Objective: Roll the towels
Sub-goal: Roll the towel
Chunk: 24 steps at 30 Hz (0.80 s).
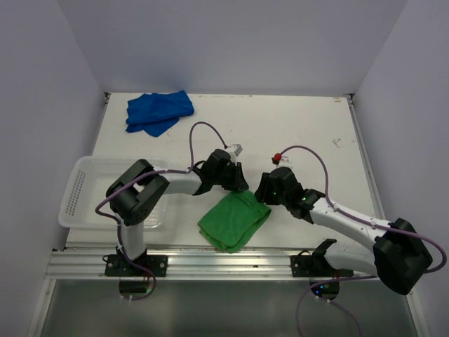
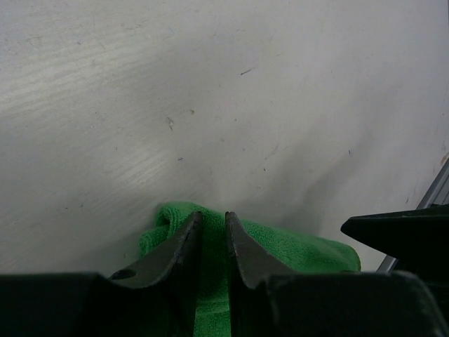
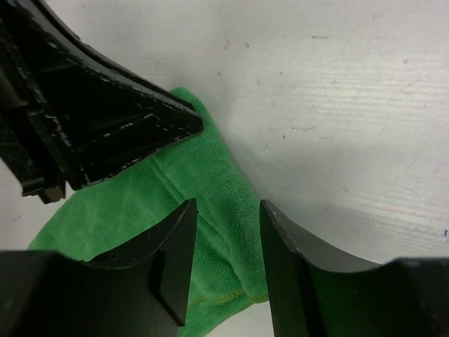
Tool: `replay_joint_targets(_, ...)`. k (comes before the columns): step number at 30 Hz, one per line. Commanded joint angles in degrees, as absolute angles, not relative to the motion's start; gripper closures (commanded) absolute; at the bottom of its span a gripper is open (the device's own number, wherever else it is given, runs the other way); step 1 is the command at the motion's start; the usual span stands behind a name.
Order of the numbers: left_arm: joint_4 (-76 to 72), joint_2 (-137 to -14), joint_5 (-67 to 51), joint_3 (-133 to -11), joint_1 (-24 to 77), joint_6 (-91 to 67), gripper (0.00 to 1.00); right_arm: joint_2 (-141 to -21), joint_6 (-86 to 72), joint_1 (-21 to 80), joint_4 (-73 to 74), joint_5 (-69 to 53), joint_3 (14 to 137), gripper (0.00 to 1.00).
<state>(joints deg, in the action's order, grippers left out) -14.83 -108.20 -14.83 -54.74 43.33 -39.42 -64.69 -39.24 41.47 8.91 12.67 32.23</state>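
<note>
The green towel (image 1: 233,219) lies folded on the table in front of both arms. My left gripper (image 1: 240,187) is at its far edge. In the left wrist view the jaws (image 2: 212,217) stand narrowly apart, pinching a fold of the green towel (image 2: 295,246). My right gripper (image 1: 262,192) sits just to the right, at the same edge. In the right wrist view it is open (image 3: 228,203), straddling a ridge of the green towel (image 3: 133,203), with the left gripper's fingers (image 3: 105,133) close beside it. The blue towel (image 1: 158,112) lies crumpled at the table's far left.
A white perforated basket (image 1: 83,191) stands at the near left, beside the left arm's base. A small red object (image 1: 278,156) and a white clip (image 1: 236,149) are fixed to the grippers. The metal rail (image 1: 224,261) runs along the near edge.
</note>
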Motion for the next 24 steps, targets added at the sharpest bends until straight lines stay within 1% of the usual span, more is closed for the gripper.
replay_joint_targets(1,-12.66,-107.40,-12.57,-53.09,43.77,-38.14,0.76,-66.71,-41.40,38.59,4.84,2.11,30.59,0.55)
replay_joint_targets(6,-12.39,-107.40,-12.66,-53.00,43.77,-37.97,0.76,-69.95,-41.05,36.74,3.43,-2.10,29.79,0.55)
replay_joint_targets(11,-12.31,-107.49,-12.57,-53.00,43.77,-37.97,0.76,-70.93,-40.34,36.74,2.37,-4.13,29.09,0.60)
replay_joint_targets(14,-11.69,-107.40,-12.39,-53.44,43.77,-37.62,0.76,-71.02,-38.68,36.65,2.64,-3.78,28.74,0.74)
replay_joint_targets(15,-11.43,-107.32,-12.31,-53.87,43.77,-37.44,0.76,-71.28,-38.06,36.65,2.72,-3.87,28.74,0.81)
replay_joint_targets(16,-11.16,-107.14,-12.30,-54.14,43.77,-37.09,0.76,-71.28,-37.19,36.74,2.64,-3.69,28.48,0.85)
replay_joint_targets(18,-10.02,-106.79,-11.87,-54.75,43.77,-36.65,0.76,-71.37,-36.13,36.83,2.64,-2.91,28.39,0.90)
replay_joint_targets(19,-9.06,-106.44,-11.43,-55.54,43.77,-36.04,0.76,-71.37,-35.51,36.74,3.07,-2.29,28.30,0.95)
replay_joint_targets(22,-7.48,-105.56,-10.38,-56.95,43.33,-35.07,0.76,-71.02,-33.85,37.00,2.64,-0.45,28.30,1.00)
replay_joint_targets(24,-6.07,-105.03,-9.85,-58.09,42.98,-34.54,0.75,-70.75,-32.26,37.52,2.81,1.93,29.09,1.00)
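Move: The right end of the green towel's folded far edge lies just under my right hand: about 2 cm back, 1 cm to its left and some 5 cm below. My left gripper's tips, on that same edge, are roughly 7 cm left of my right hand and 3 cm farther out; the towel's middle is about 10 cm left and 7 cm back. From my left hand, the end I want is some 6 cm right and 5 cm back, about level. I lower my open right hand about 4 cm, easing back some 2 cm and tipping the fingers about 10 degrees further down, onto the right end of the folded edge. There I close the fingers nearly shut and pinch the cloth. My left hand stays put, keeping its pinch on the far part of the same edge. ##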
